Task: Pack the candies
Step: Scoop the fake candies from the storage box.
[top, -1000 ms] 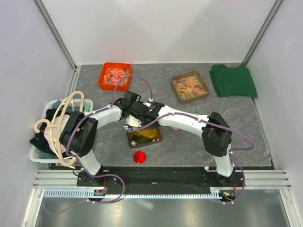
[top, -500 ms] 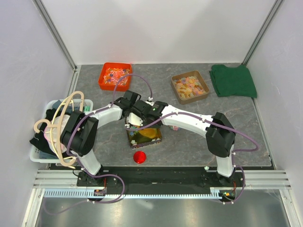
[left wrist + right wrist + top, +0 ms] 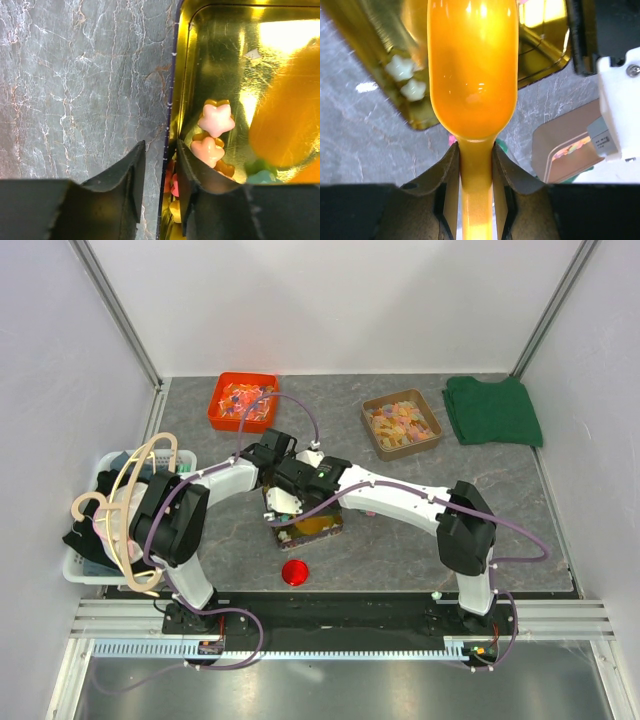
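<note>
A golden tin (image 3: 318, 527) lies open at the table's middle. Candies sit in it: pink star-shaped ones (image 3: 216, 120) with green and yellow pieces beside them, and white ones (image 3: 400, 67). My left gripper (image 3: 160, 150) straddles the tin's left wall (image 3: 172, 95), one finger outside and one inside. It is open, with a gap showing on the outer side. My right gripper (image 3: 476, 165) is shut on the handle of an orange spoon (image 3: 472, 70). The spoon's bowl hangs over the tin. In the top view both grippers (image 3: 280, 502) meet over the tin.
An orange-red tray (image 3: 243, 400) of wrapped sweets stands at the back left and a brown tray (image 3: 401, 424) of gummies at the back right. A green cloth (image 3: 492, 410) lies far right. A red disc (image 3: 294, 572) lies near the tin. A white basket (image 3: 85, 570) stands at the left edge.
The left jaws have narrowed around the tin's wall. Both wrists have hardly shifted, and the tin has turned a little under them.
</note>
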Robot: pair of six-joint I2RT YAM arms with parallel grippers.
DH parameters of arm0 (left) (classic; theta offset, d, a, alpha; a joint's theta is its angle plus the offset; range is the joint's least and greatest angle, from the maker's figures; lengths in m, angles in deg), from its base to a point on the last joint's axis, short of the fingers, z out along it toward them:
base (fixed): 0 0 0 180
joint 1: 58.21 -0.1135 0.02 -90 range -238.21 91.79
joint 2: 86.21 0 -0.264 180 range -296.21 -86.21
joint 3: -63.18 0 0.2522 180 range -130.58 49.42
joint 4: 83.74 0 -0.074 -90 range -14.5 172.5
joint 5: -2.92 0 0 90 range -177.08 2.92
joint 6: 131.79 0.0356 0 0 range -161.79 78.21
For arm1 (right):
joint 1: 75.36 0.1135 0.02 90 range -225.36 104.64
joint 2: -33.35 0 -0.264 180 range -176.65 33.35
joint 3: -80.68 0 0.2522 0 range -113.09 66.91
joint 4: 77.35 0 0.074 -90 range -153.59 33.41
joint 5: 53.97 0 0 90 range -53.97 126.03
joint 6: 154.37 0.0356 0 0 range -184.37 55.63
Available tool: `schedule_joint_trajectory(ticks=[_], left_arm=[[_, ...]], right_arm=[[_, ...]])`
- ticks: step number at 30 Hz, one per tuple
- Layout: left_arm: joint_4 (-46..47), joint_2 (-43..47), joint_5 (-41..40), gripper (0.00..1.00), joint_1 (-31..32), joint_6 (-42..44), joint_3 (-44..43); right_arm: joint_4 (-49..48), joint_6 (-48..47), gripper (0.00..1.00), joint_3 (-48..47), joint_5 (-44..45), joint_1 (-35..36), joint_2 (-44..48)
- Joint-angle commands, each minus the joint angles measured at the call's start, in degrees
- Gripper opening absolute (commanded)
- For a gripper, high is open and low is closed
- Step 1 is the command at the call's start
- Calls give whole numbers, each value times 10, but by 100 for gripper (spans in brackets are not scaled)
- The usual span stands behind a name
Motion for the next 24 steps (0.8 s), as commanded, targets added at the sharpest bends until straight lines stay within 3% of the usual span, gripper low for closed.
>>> schedule_joint_trajectory(ticks=[1, 7, 14, 24], left_arm=[[-26, -24, -25, 28, -7, -13, 9], [-27, -17, -22, 11, -7, -22, 14], [-18, -7, -35, 2, -7, -36, 22], [39, 38, -110, 2, -8, -67, 35]], right_arm=[[63, -23, 0, -32, 17, 9, -7], [104, -30, 0, -49, 50, 11, -36], [112, -16, 0, -97, 94, 9, -80], [132, 3, 0, -164, 96, 13, -127]])
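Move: At the gold tray's far rim, the left fingers straddle its wall, still loosely; the tray's middle lies about 6 cm back and 2 cm right of that hand, the pink star candies some 2 cm back and 3 cm right, just below. The right hand keeps the yellow scoop; from it the tray's middle is roughly 5 cm left, 3 cm back and 9 cm down, the star candies 4 cm left and 1 cm ahead, 10 cm down, the glass jar about 8 cm right, level front to back, 8 cm down. Closing on the tray's far wall, the left fingers pinch it, then turn it slightly counter-clockwise while that hand slides about 1.5 cm left. The right hand, keeping hold of the scoop, eases about 2 cm right and slightly back, sinking 1 cm, then sweeps some 3 cm forward and 2 cm back to the left over the tray, rolling about 13 degrees so its left side dips. ##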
